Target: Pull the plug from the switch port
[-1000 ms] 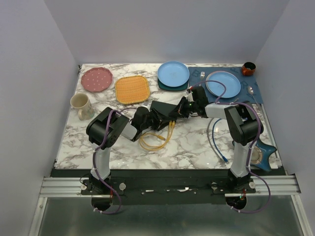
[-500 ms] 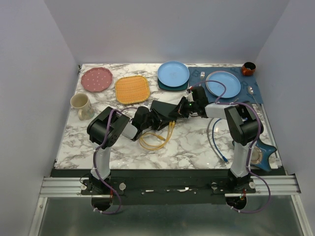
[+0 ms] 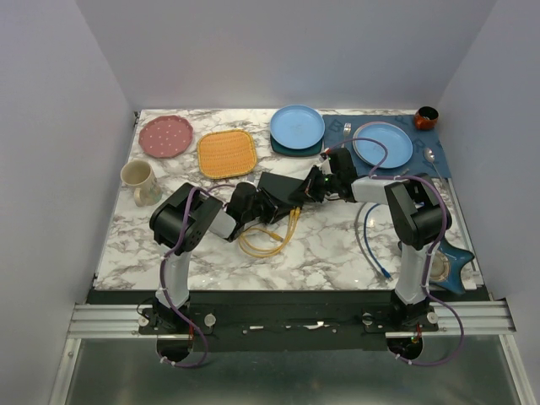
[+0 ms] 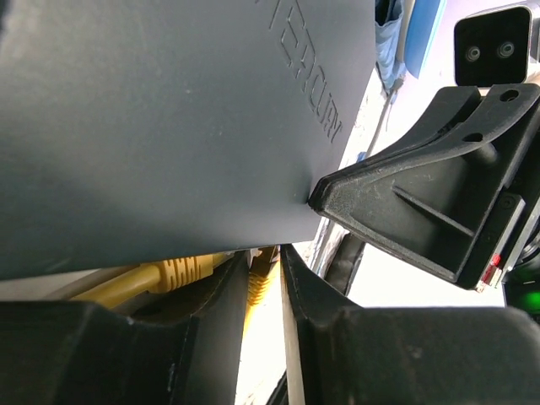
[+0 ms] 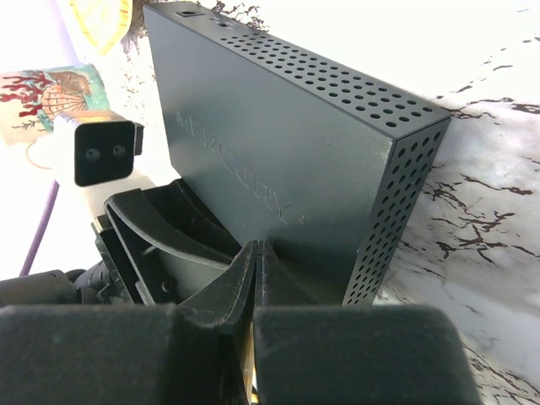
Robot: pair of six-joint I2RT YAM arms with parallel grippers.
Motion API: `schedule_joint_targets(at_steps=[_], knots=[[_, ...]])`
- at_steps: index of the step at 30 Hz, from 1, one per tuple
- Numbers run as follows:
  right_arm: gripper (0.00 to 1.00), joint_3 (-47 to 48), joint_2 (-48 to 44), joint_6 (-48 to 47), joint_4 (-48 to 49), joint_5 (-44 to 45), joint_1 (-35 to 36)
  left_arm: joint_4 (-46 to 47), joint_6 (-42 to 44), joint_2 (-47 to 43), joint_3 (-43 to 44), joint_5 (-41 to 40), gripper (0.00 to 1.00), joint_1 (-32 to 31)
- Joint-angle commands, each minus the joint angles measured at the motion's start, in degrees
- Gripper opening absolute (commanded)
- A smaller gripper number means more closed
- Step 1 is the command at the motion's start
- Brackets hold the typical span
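Note:
The switch is a flat black box mid-table; its top face fills the left wrist view and the right wrist view. Yellow cables run from its near edge and loop on the table. My left gripper is at that edge, its jaws closing on a yellow plug at the port; a second yellow plug sits beside it. My right gripper is shut, and its tips press on the switch's top face.
Pink plate, orange mat and mug lie at the back left. Blue plates, cutlery and a brown bowl lie at the back right. A blue cable lies by the right arm.

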Motion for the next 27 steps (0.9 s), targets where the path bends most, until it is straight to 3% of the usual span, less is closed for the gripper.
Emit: schedule_joint_targets(at_steps=[1,6,19,27], knots=[[0.09,-0.85,1.60,-0.47,-1.11,1.24,-0.20,-8.30,2.46,1.26,-0.25,-2.90,0.32,0.02],[0.09,-0.85,1.51,-0.64,-1.11,1.24,-0.20,-9.36,2.99,0.91,0.36,-3.07,0.26,0.02],[0.09,-1.02,1.25,-0.82,-1.11,1.24,-0.20,-8.83,3.25,0.91,0.19,-2.72,0.00,0.28],[0.09,-0.76,0.81,-0.91,-1.20,1.41,-0.20,-6.20,2.20,1.88,-0.86,-1.58,0.00,0.64]])
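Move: The yellow plug in the switch port lies practically between the left fingers, about 1 cm to their right and level with them. The middle of the switch is some 6 cm ahead and 2 cm to the left; a loose yellow plug lies about 8 cm back, 4 cm left and 2 cm lower. From the right hand, the switch's middle is about 6 cm left and 2 cm ahead, and the yellow plug 3 cm back, 3 cm left, slightly below. The yellow plug at the switch's edge is closed in on by the left fingers, which go from about a third open to nearly shut and seem to pinch it, while that hand lifts only about half a centimetre and keeps its tilt. The right hand stays put, its closed fingertips still resting against the switch to brace it. ##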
